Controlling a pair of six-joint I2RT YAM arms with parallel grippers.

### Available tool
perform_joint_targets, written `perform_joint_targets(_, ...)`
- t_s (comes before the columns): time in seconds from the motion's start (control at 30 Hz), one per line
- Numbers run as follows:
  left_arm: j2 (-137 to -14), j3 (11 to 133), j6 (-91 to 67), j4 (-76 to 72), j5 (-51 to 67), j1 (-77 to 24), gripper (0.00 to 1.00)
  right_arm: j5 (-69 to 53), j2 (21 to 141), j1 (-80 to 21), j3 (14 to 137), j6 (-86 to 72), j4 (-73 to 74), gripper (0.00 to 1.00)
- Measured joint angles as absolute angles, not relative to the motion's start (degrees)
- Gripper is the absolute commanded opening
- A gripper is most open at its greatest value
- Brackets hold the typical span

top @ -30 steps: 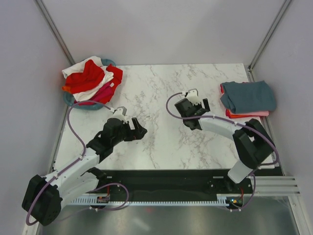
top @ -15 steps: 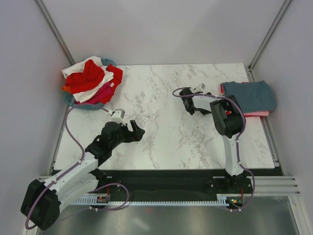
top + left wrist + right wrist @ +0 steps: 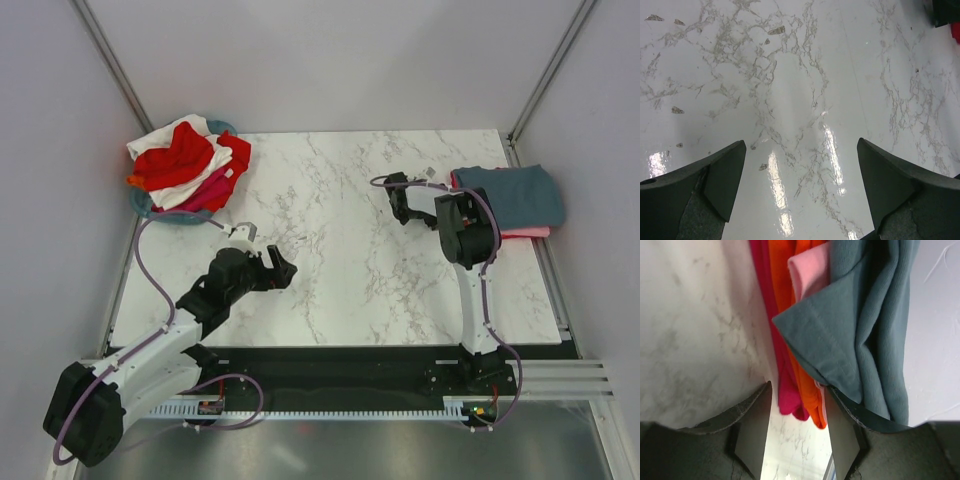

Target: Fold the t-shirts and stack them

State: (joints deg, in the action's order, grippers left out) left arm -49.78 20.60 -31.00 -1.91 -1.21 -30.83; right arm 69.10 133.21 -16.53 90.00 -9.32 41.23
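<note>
A folded stack of t-shirts sits at the table's right edge, with a slate blue-grey shirt (image 3: 510, 195) on top and a pink shirt (image 3: 522, 232) under it. The right wrist view shows its layers: slate (image 3: 860, 325), pink (image 3: 807, 277), orange-red (image 3: 790, 315), magenta (image 3: 785, 385). My right gripper (image 3: 437, 196) (image 3: 797, 390) is open, its jaws either side of the stack's near corner, not closed on it. Unfolded red (image 3: 180, 160), white (image 3: 150, 140) and magenta (image 3: 215, 185) shirts are heaped at the back left. My left gripper (image 3: 280, 268) (image 3: 801, 150) is open and empty above bare marble.
The heap of shirts lies in a round teal basket (image 3: 160, 210) at the table's back-left corner. Grey walls and metal posts close in the table (image 3: 330, 200) on three sides. The right arm's elbow (image 3: 465, 225) stands just left of the stack.
My right arm has reared up and swung its gripper from mid-table to the folded stack's left edge. My left gripper has stayed in place.
</note>
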Motion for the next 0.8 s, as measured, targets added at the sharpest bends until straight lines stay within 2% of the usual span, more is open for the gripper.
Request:
perform_joint_targets(0.1, -49.78, 20.6, -30.98, -1.93, -1.23, -30.83, 1.0, 69.36, 134.04, -14.94, 91.02, -8.45, 41.17, 0.54)
perform_joint_targets(0.13, -49.78, 20.6, -30.98, -1.93, -1.23, -30.83, 1.0, 69.47, 134.3, -14.39, 91.31, -8.12, 41.15, 0.51)
perform_joint_targets(0.17, -49.78, 20.6, -30.98, -1.93, -1.23, -30.83, 1.0, 69.36, 134.5, -13.96, 91.53, -7.97, 41.15, 0.4)
perform_joint_targets(0.23, -49.78, 20.6, -30.98, -1.96, -1.26, -30.83, 1.0, 68.64, 134.98, -13.13, 91.96, -7.6, 40.77, 0.29)
perform_joint_targets(0.3, -49.78, 20.6, -30.98, -1.96, -1.26, -30.83, 1.0, 68.38, 135.52, -12.69, 92.14, -7.49, 40.69, 0.06)
perform_joint_targets(0.33, -49.78, 20.6, -30.98, -1.96, -1.26, -30.83, 1.0, 68.47, 135.7, -12.62, 92.16, -7.44, 40.73, 0.0)
perform_joint_targets(0.8, -50.0, 20.6, -30.96, -2.33, -1.41, -30.83, 1.0, 66.63, 133.53, -16.84, 90.87, -9.19, 40.12, 0.0)
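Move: The stack of folded t-shirts lies with its middle about 12 cm to the right of the right hand and 7 cm ahead, roughly level with it; its near left corner is right at the half-open fingers. The grey-blue t-shirt lies on top of the stack, its middle some 12 cm right, 7 cm ahead and 2 cm above the hand, with one corner drooping over the lower layers. From the left hand the stack is roughly 54 cm right, 24 cm ahead and 7 cm below. The stack's near left edge is taken between the right fingers: the hand pushes about 2.5 cm to the right onto the edge, sinking some 1 cm, and shuts the fingers on the red and orange lower layers under the grey-blue t-shirt's drooping corner. Keeping that pinch, it then reverses and drags the edge about 3.5 cm to the left, the wrist hardly turning. ##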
